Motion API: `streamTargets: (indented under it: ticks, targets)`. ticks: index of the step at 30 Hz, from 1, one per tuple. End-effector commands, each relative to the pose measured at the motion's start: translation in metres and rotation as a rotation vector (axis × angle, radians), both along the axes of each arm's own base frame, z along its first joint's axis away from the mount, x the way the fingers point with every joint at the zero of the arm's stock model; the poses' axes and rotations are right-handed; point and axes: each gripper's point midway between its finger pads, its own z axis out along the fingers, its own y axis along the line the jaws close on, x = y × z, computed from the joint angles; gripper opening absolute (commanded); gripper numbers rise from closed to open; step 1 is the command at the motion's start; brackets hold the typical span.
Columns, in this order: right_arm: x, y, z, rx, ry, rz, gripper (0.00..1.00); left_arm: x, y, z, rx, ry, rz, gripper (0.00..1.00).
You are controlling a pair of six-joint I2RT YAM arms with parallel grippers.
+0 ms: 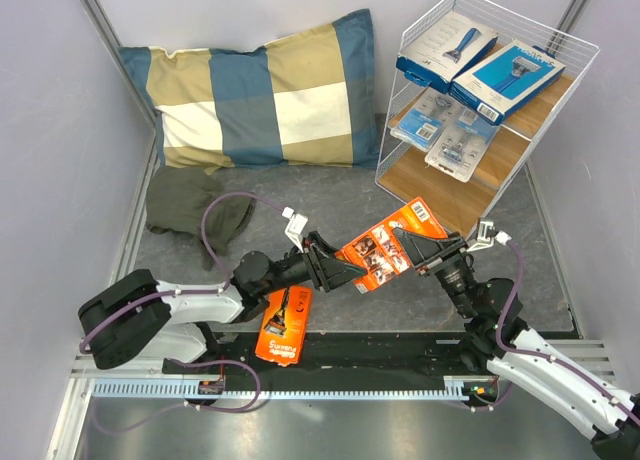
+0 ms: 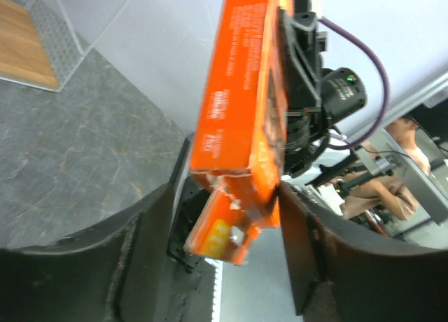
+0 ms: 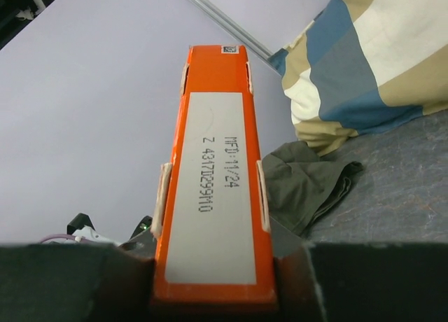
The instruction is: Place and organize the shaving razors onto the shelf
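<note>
An orange razor pack (image 1: 385, 245) hangs in mid-air between both arms. My right gripper (image 1: 415, 248) is shut on its right end; in the right wrist view the pack's edge (image 3: 213, 196) is clamped between the jaws (image 3: 213, 273). My left gripper (image 1: 335, 263) straddles the pack's left end (image 2: 238, 91), open, one finger (image 2: 297, 238) touching it and a gap on the other side. A second orange pack (image 1: 285, 325) lies on the table below. The shelf (image 1: 440, 185) at the back right holds two blue boxes (image 1: 447, 48) (image 1: 507, 77) and two blister packs (image 1: 420, 117) (image 1: 462, 140).
A blue-and-tan checked pillow (image 1: 265, 90) leans at the back left, with a crumpled green cloth (image 1: 190, 202) in front of it. Grey walls close in both sides. A toothed rail (image 1: 330, 385) runs along the near edge.
</note>
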Motion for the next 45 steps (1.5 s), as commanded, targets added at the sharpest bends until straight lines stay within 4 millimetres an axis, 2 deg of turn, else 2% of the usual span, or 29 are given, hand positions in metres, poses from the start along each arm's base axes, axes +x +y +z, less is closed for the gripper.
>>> streamTargets:
  ticks: [1,3,5,6,8,9,12,15,20,24,32,38,40,45]
  targets:
    - [-0.009,-0.004,0.021,0.073,-0.058,0.024,0.0,-0.008,-0.005,0.032,-0.121,-0.06,-0.07,0.48]
    - [-0.009,-0.004,0.021,0.069,-0.06,0.023,0.01,-0.011,-0.008,0.035,-0.132,-0.05,-0.098,0.42]
    - [-0.008,-0.003,0.019,0.055,-0.044,0.02,0.1,-0.014,-0.012,0.032,-0.124,-0.045,-0.13,0.33]
    - [-0.006,-0.003,0.018,0.05,-0.034,0.015,0.26,-0.014,-0.013,0.034,-0.127,-0.05,-0.14,0.25]
    - [-0.004,-0.003,0.013,0.038,-0.016,0.009,0.45,-0.015,-0.014,0.033,-0.129,-0.048,-0.146,0.21]
    - [-0.004,-0.003,0.012,0.03,-0.011,0.006,0.6,-0.015,-0.014,0.032,-0.127,-0.045,-0.143,0.2]
    - [-0.002,-0.004,0.007,0.016,0.008,-0.004,0.81,-0.011,-0.013,0.027,-0.11,-0.034,-0.119,0.19]
    - [-0.002,-0.007,0.003,0.007,0.027,-0.014,0.91,-0.003,-0.011,0.017,-0.078,-0.004,-0.071,0.18]
    - [-0.001,-0.012,-0.005,-0.022,0.058,-0.037,0.98,0.02,-0.003,-0.006,0.0,0.069,0.02,0.14]
    - [0.005,-0.013,-0.025,-0.091,0.152,-0.065,0.98,0.037,0.008,-0.021,0.051,0.112,0.083,0.1]
    - [0.007,-0.016,-0.046,-0.158,0.224,-0.081,0.98,0.068,0.035,-0.049,0.175,0.161,0.209,0.1]
    - [0.006,-0.026,-0.04,-0.169,0.219,-0.123,0.98,0.085,0.047,-0.07,0.329,0.182,0.29,0.1]
    - [0.006,-0.029,-0.036,-0.169,0.211,-0.133,0.98,0.087,0.044,-0.068,0.349,0.157,0.281,0.1]
    - [0.008,-0.033,-0.031,-0.173,0.206,-0.158,0.98,0.089,0.03,-0.078,0.376,0.174,0.223,0.1]
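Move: The orange razor box, already in the right hand's grip, has its middle about 9 cm right of the left hand, 4 cm farther out and 3 cm higher; its left end sits by the open left fingers. From the right hand, the left gripper is some 12 cm left, 4 cm back and 7 cm lower. The second orange box lies about 14 cm left of the left hand, 5 cm back, 20 cm below. The shelf's bottom board is roughly 20 cm right of the left hand, 26 cm out, 20 cm below. The orange box changes hands: the left fingers close and pinch its left end while the right hand holds nearly still, then the right fingers open wide and let go. The left hand carries the box forward and down, about 8 cm each way, drifting left and tipping its fingers downward; the emptied right hand sinks some 7 cm, then rises slightly. ##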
